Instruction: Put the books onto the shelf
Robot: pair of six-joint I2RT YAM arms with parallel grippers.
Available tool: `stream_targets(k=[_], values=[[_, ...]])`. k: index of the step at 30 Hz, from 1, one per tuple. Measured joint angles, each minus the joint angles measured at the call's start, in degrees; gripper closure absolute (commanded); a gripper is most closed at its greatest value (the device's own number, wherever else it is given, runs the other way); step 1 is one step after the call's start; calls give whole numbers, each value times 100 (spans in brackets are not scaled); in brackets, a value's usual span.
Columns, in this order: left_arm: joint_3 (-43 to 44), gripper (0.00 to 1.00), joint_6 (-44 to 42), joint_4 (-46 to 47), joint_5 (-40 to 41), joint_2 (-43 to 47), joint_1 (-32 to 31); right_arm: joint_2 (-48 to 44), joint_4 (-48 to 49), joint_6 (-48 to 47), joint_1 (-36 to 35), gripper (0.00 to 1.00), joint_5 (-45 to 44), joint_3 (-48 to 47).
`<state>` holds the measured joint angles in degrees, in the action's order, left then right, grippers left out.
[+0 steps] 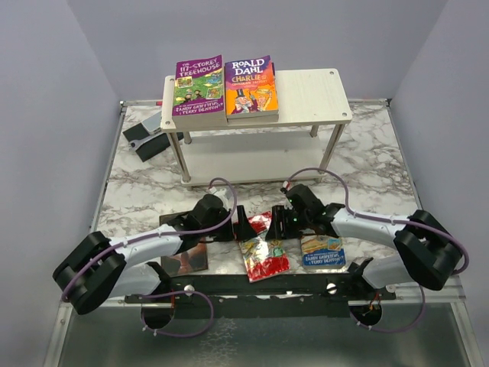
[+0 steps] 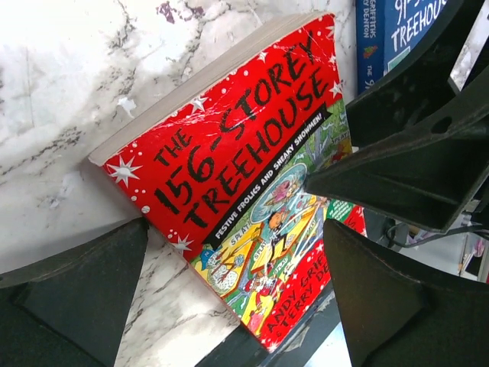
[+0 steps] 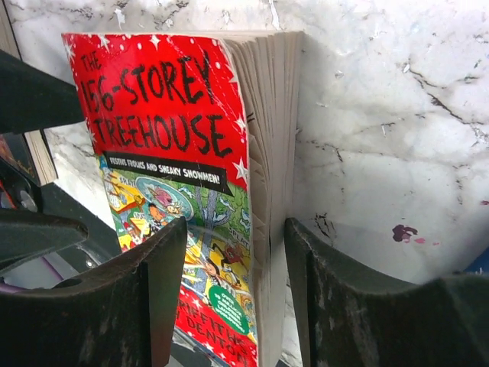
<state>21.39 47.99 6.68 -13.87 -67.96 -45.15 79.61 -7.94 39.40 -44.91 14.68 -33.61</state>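
A red "156-Storey Treehouse" book [image 1: 265, 256] [image 2: 229, 138] [image 3: 168, 122] is at the near middle of the table, one long edge tipped up. My right gripper [image 1: 276, 223] [image 3: 235, 229] is open astride that page edge, one finger over the cover and the other behind the book. My left gripper [image 1: 243, 227] [image 2: 235, 229] hangs wide open over the book's left edge, holding nothing. A blue book [image 1: 322, 251] [image 2: 397, 23] lies to the right and a dark book [image 1: 187, 258] to the left. On the pale wooden shelf [image 1: 313, 95] lie a purple book [image 1: 197, 86] and a Roald Dahl book [image 1: 250, 84].
A flat grey-black device [image 1: 149, 138] lies on the marble table left of the shelf. The black bar carrying the arm bases [image 1: 260, 287] runs along the near edge, just below the books. Grey walls close in on both sides.
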Motion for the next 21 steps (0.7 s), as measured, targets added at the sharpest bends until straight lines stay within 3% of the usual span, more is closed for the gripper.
stream_targets(k=[4, 9, 21], values=[[70, 1, -2, 216, -39, -201, 13, -83, 122, 17, 31, 62, 81, 166], [190, 1, -50, 352, -2, -422, 55, -149, 179, 247, 90, 98, 111, 356], [267, 1, -195, -81, 127, -238, 11, -446, 540, 741, 52, 99, 140, 691]])
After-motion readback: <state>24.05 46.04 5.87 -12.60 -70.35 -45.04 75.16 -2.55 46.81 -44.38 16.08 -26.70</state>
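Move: The red 156-Storey Treehouse book lies askew between the hands, its middle about 4 cm to the right of the left hand, 3 cm back and 2 cm below. From the right hand that middle is some 4 cm left, 3 cm back and barely lower. The blue 91-Storey book lies about 15 cm to the right hand's right, level with it; Three Days to See is roughly 19 cm to the left hand's left, 3 cm back. The right hand shuts its half-open fingers on the page edge along the red book's right side, dipping just under 1 cm and easing right as it closes, while drawing back a little over 1 cm in all; it ends pinching loose pages there and tilts slightly. The left hand, fingers still wide open at the book's left edge, steers forward nearly 2 cm and about 1 cm right, then slips partly back, as though guiding that side. ##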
